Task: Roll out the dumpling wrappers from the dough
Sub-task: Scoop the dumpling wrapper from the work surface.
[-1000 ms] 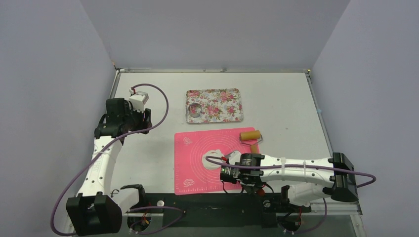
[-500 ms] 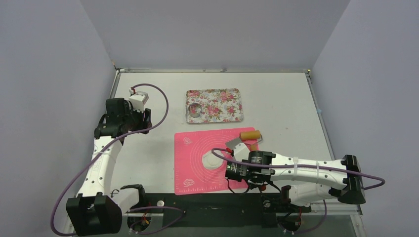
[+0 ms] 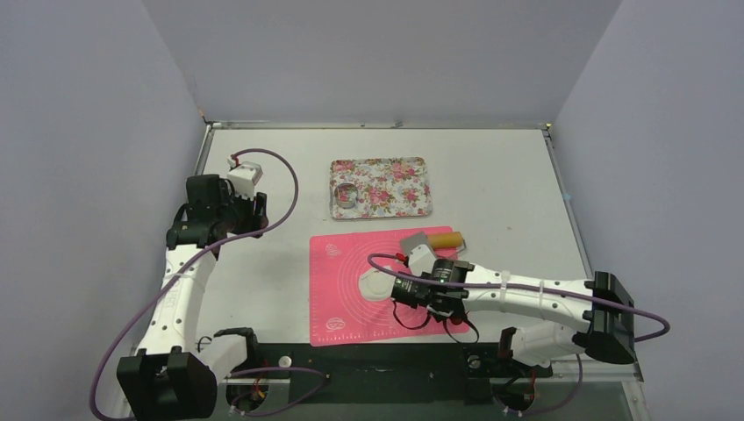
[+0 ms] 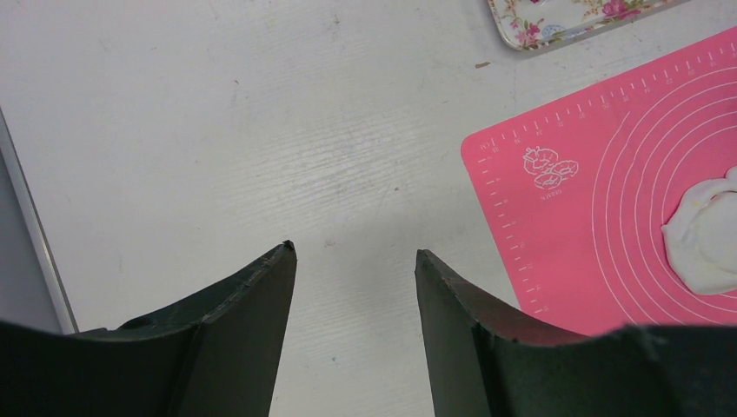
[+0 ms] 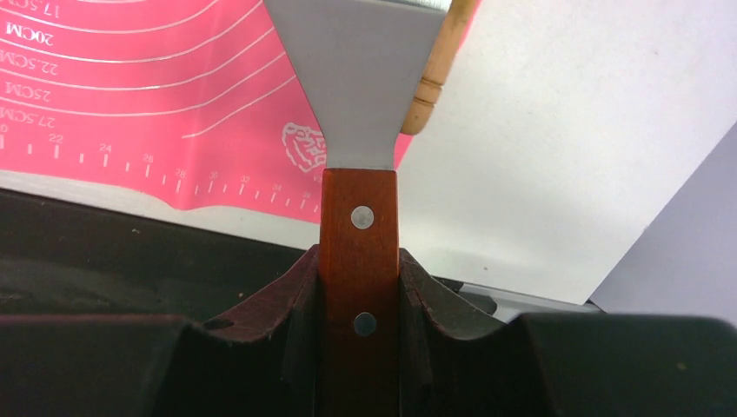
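The dough [image 3: 375, 285] is a soft white lump on the pink mat [image 3: 342, 272]; it also shows at the right edge of the left wrist view [image 4: 708, 236]. My right gripper [image 3: 421, 270] [image 5: 359, 256] hovers just right of the dough, shut on the wooden handle of a scraper. The scraper's metal blade [image 3: 414, 240] [image 5: 361, 78] points to the far side, close to the rolling pin [image 3: 444, 239] [image 5: 437, 74]. My left gripper [image 3: 250, 210] [image 4: 352, 252] hangs open over bare table, left of the mat. No dumpling wrappers are in view.
A floral tray [image 3: 390, 186] lies beyond the mat with a metal ring cutter [image 3: 346, 195] in its left end. The mat's corner [image 4: 556, 191] and the tray's edge [image 4: 556, 19] show in the left wrist view. Walls close in on the table's left, far and right sides.
The right arm has swung and raised the scraper, so its blade moved from beside the dough toward the rolling pin at the mat's far edge. The left arm stayed still.
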Controlling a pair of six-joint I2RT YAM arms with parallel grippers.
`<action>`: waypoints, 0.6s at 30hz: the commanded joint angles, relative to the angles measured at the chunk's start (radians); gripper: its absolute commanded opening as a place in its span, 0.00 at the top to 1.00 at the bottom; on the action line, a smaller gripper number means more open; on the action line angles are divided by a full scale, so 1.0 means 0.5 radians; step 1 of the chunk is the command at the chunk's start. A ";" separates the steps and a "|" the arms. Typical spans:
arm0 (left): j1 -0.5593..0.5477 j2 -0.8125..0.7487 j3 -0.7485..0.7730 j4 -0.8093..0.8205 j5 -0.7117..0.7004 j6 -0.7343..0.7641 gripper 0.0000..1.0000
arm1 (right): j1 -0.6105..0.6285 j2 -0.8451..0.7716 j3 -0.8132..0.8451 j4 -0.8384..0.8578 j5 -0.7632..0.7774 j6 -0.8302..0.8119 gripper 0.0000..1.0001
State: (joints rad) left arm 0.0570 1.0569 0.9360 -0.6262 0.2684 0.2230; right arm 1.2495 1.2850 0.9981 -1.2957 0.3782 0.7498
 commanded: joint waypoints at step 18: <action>0.012 -0.034 0.045 0.031 0.025 0.023 0.49 | 0.346 0.332 -0.164 0.612 -0.212 -0.005 1.00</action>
State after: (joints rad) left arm 0.0570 1.0569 0.9360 -0.6262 0.2691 0.2253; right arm 1.3678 1.4528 0.8825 -1.0733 0.3347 0.7616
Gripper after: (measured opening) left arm 0.510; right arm 0.263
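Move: The dumpling wrapper, ringed by leftover dough on the pink mat, lies some 17 cm left, 7 cm ahead and 10 cm below the right hand, which already holds the scraper by its handle. Next to the blade, the rolling pin lies about 15 cm straight ahead of that hand; the flowered tray is roughly 30 cm ahead and 16 cm left. From the idle left hand the wrapper is about 29 cm right, 12 cm back and 17 cm down. The scraper, still gripped by its wooden handle, is lowered steeply by about 6 cm towards the mat beside the dough. The right hand sinks fast at first and then eases, also drifting some 2.5 cm left and 2 cm back and swinging about 5 degrees counter-clockwise, which brings the blade away from the rolling pin to the dough's far right edge. ##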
